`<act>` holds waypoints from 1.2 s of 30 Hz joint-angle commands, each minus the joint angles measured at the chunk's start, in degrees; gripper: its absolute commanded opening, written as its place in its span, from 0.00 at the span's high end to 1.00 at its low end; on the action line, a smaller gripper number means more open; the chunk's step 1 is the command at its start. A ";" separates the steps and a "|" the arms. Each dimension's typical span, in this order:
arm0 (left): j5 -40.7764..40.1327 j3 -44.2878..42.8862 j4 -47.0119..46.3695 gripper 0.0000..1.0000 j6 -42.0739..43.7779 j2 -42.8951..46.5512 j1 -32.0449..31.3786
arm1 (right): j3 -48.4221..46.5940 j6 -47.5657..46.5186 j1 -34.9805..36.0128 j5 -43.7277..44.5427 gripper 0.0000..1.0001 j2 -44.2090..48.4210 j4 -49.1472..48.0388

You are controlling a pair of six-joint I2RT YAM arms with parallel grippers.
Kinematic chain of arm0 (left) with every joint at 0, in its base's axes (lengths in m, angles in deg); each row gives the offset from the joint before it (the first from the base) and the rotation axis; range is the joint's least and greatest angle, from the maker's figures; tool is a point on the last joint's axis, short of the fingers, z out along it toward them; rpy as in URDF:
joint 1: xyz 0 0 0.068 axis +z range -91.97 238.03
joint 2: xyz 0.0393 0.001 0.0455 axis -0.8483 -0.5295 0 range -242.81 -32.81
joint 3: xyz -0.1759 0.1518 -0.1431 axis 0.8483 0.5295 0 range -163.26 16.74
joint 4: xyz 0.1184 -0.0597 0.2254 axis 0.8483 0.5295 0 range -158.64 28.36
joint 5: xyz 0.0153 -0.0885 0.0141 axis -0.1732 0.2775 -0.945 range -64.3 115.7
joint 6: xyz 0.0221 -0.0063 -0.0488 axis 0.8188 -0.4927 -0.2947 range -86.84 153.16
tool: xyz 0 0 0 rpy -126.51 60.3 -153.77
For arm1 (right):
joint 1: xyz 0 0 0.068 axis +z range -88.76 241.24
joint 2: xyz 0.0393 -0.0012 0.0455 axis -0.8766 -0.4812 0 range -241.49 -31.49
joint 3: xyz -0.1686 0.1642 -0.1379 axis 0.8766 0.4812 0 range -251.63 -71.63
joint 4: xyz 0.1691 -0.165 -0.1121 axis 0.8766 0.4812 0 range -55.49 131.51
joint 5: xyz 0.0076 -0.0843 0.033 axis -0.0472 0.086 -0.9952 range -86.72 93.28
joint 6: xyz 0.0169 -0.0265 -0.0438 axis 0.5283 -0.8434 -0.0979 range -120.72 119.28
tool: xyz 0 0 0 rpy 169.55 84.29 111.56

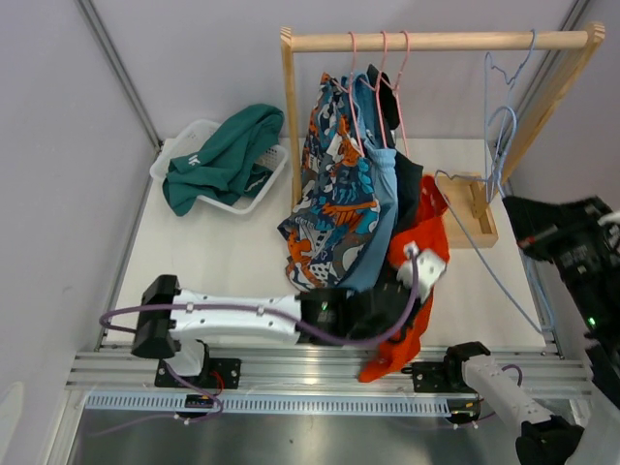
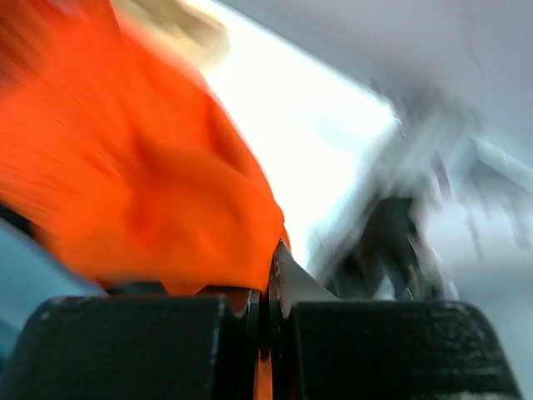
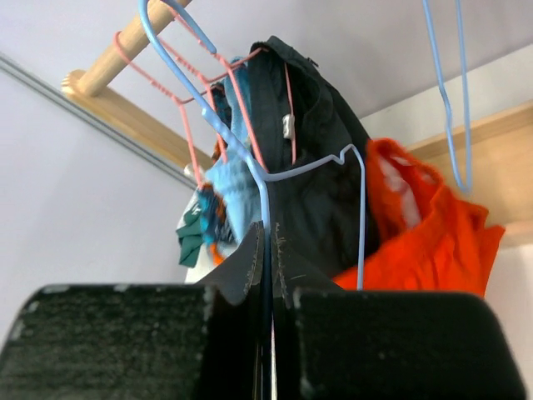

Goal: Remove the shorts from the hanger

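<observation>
Orange-red shorts [image 1: 431, 228] hang low at the front of the table, and my left gripper [image 1: 417, 254] is shut on their cloth. In the left wrist view the orange fabric [image 2: 150, 167] is pinched between the jaws [image 2: 271, 267]. My right gripper [image 1: 513, 208] is shut on the thin wire of a blue hanger [image 3: 268, 187], with the fingertips [image 3: 268, 237] closed round it. That hanger [image 1: 455, 179] lies beside the top of the orange-red shorts [image 3: 433, 242]; I cannot tell whether it still runs through them. Cartoon-print [image 1: 329, 203], light blue [image 1: 383, 174] and dark navy shorts [image 1: 407, 184] hang on pink hangers.
A wooden rack [image 1: 436, 41] spans the back, with its foot [image 1: 480, 228] at the right. Another blue hanger [image 1: 504, 97] hangs from the rod. A white basket [image 1: 170, 160] at the back left holds teal-green shorts [image 1: 228, 155]. The aluminium rail [image 1: 291, 363] runs along the near edge.
</observation>
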 commanded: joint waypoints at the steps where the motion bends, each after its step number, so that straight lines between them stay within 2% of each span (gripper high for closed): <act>1: 0.25 -13.74 3.48 1.00 4.04 -4.97 9.35 | -4.06 3.23 -0.28 -1.16 1.00 2.59 9.55; 2: 1.13 -16.55 5.41 1.00 4.13 -6.65 13.03 | -4.76 3.41 -0.36 -1.07 1.00 2.76 10.98; 3: 1.74 -23.89 9.35 1.00 4.22 -9.72 14.46 | -5.81 3.23 -0.28 -1.07 1.00 3.11 12.30; 6: 2.72 -28.44 13.16 1.00 4.66 -11.50 16.40 | -7.40 2.27 -0.19 -0.37 1.00 2.33 11.53; 10: 3.86 -20.21 13.35 1.00 0.28 -5.64 13.78 | -10.13 -0.62 -0.01 1.83 1.00 -1.53 6.71; 11: 3.68 -12.09 12.47 1.00 -0.78 -1.61 11.59 | -10.22 -1.07 -0.01 2.18 1.00 -2.50 5.13; 12: 2.55 -9.40 12.29 1.00 -2.96 0.34 10.18 | -10.30 -1.60 -0.10 2.45 1.00 -4.68 2.06; 13: 1.84 -2.24 12.90 1.00 -4.20 2.54 8.60 | -10.83 -2.56 -0.10 2.80 1.00 -5.92 0.64; 16: -0.87 5.10 14.65 1.00 -9.12 10.10 1.05 | -11.54 -4.23 -0.10 4.82 1.00 -10.57 -5.07; 17: -1.93 7.31 17.27 1.00 -10.35 12.99 -3.41 | -11.71 -5.20 0.07 5.52 1.00 -11.64 -6.65; 20: -8.61 8.47 25.79 1.00 -18.25 15.56 -11.42 | -11.62 -6.26 -0.10 8.41 1.00 -15.67 -12.19; 21: -9.93 8.47 32.00 1.00 -22.71 16.87 -12.85 | -11.54 -6.69 -0.19 8.77 1.00 -16.73 -14.55; 24: -14.24 7.16 41.96 1.00 -29.76 19.24 -17.42 | -10.23 -7.75 -0.19 10.62 1.00 -20.25 -19.84; 29: -17.32 6.19 47.09 1.00 -33.39 21.72 -20.86 | -10.57 -8.37 -2.73 12.21 1.00 -26.48 -26.96; 33: -18.46 5.22 48.76 1.00 -34.71 21.89 -20.86 | -10.92 -7.05 -4.93 10.54 1.00 -29.31 -28.02; 36: -19.43 4.08 49.20 1.00 -34.27 22.42 -20.86 | -7.59 -6.35 -6.25 9.22 1.00 -28.53 -28.46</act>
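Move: My right hand holds the emptied blue hanger; the place for it on the wooden rod is about 26 cm ahead, 3 cm right and 10 cm up. The first empty hanger hangs on the rod at that same reach, about 8 cm right, and the black shorts are some 20 cm ahead, 12 cm left and 20 cm lower. From my left hand, which pinches the orange shorts, the white basket is roughly 47 cm ahead, 48 cm left and 22 cm down. The patterned shorts are about 28 cm ahead and 15 cm left, near its height. I swing the orange shorts with my left hand forward some 15 cm towards the rack, then sweep them back about 25 cm and 18 cm left, away from the rack, fingers staying shut and tipping about 15 degrees further down. My right hand draws the hanger back 6 cm, then drives it forward about 27 cm and slightly up, turning some 15 degrees clockwise, to bring its hook to the rod. ##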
